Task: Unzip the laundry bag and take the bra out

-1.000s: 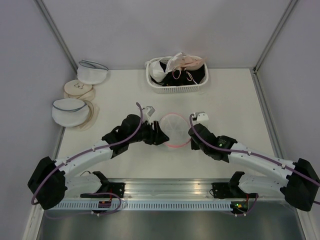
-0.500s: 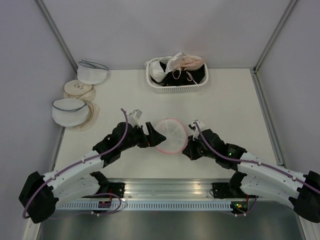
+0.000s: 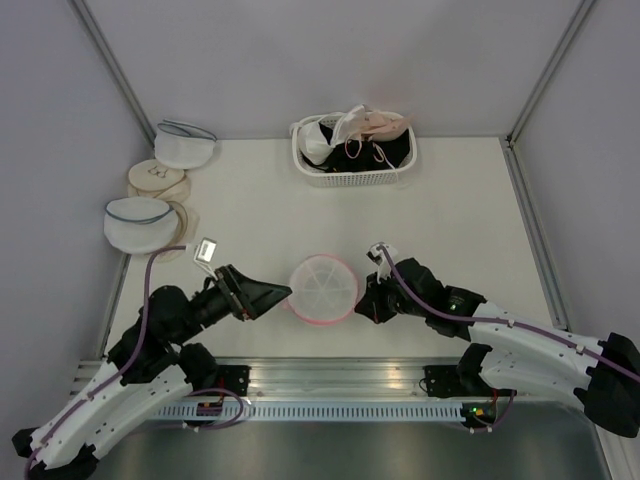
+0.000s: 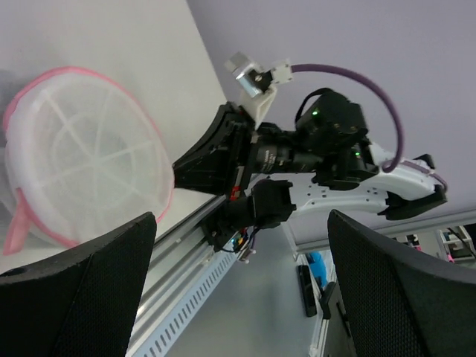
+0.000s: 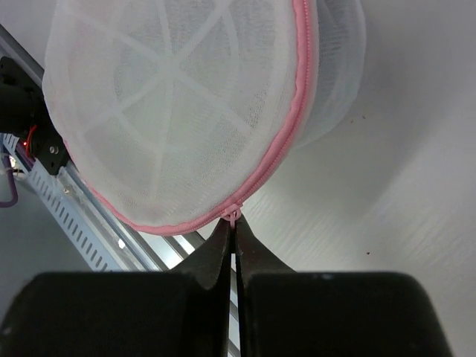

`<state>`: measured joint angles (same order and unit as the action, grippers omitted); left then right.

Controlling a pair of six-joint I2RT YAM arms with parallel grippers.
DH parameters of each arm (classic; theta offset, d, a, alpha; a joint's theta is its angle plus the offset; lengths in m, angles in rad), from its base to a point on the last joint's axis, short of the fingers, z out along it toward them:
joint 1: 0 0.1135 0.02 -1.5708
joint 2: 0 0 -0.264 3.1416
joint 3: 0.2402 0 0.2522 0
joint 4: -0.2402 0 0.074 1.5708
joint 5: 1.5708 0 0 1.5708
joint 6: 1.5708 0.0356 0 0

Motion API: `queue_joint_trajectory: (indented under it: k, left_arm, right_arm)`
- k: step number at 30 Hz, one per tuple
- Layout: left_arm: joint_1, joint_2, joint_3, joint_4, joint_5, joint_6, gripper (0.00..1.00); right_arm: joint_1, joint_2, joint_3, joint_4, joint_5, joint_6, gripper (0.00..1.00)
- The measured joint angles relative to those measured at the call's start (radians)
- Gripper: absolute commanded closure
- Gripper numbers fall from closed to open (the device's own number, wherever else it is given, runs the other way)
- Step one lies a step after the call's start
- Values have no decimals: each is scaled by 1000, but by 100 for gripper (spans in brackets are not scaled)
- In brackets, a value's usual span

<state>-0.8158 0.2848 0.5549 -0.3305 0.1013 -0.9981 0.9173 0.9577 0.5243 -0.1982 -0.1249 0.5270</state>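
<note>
The laundry bag (image 3: 323,288), round white mesh with pink zipper trim, lies near the table's front edge between my two grippers. In the right wrist view the bag (image 5: 178,111) is seen at an angle, and the zipper looks closed along the stretch that shows. My right gripper (image 5: 233,232) is shut on the small pink zipper pull (image 5: 233,215); from above the right gripper (image 3: 366,297) sits at the bag's right rim. My left gripper (image 3: 283,293) is open just left of the bag, apart from it. In the left wrist view the bag (image 4: 82,156) lies beyond the left gripper (image 4: 239,297). No bra shows through the mesh.
A white basket (image 3: 355,179) of black, white and pale pink garments stands at the back centre. Two white mesh bags with blue-grey trim (image 3: 185,145) (image 3: 138,222) and beige round pads (image 3: 157,181) line the left wall. A metal rail (image 3: 330,375) runs along the near edge.
My left gripper opened, let go of the bag's left rim and drew back to the left. The right gripper, still shut on the pull, moved the bag left and nearer.
</note>
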Motion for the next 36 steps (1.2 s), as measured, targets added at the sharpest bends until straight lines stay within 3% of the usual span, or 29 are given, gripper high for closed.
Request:
queue_joint_trajectory:
  k: [3, 8, 11, 17, 21, 25, 30, 36]
  left_arm:
    - [0, 11, 3, -63, -3, -15, 0]
    - [0, 70, -169, -51, 18, -69, 0]
    - [0, 127, -241, -38, 34, -86, 0]
    - [-12, 309, -237, 113, 69, -87, 0]
    - [-47, 408, -225, 199, 78, -87, 0]
    - [-76, 445, -210, 246, 76, -87, 0]
    - [-116, 452, -204, 309, 46, -109, 0]
    - [-202, 480, -200, 352, -34, -170, 0]
  right_arm:
    - [1, 0, 12, -3, 45, 5, 100]
    - [2, -19, 17, -26, 218, 70, 100]
    - [2, -75, 17, -98, 405, 187, 100]
    - [1, -210, 14, -262, 667, 404, 100]
    - [2, -232, -11, -256, 639, 420, 100]
    - [2, -98, -19, -211, 496, 415, 99]
    - [30, 72, -73, -66, 306, 397, 100]
    - [48, 125, -71, 103, 203, 369, 100]
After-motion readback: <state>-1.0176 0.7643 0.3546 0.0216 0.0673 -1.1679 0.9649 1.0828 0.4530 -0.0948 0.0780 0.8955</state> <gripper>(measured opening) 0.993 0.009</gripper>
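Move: The mesh laundry bag's middle lies roughly 10 cm to the right of the left hand, 7 cm ahead and some 19 cm below it. The pink tab at the bag's rim, already pinched by the right fingers, is about 20 cm to the left hand's right, 2 cm ahead and 17 cm below. From the right hand the bag's middle is about 9 cm left, 5 cm ahead and slightly lower. Down first goes the left hand, about 15 cm with its fingers tipping down, then right some 7 cm towards the near side of the bag's pink rim, rising a little, fingers kept wide open. The right hand keeps its pinch on the tab, swings forward and right some 10 cm while turning clockwise about 45 degrees, then comes back left and sinks, ending lower with part of the turn kept. ##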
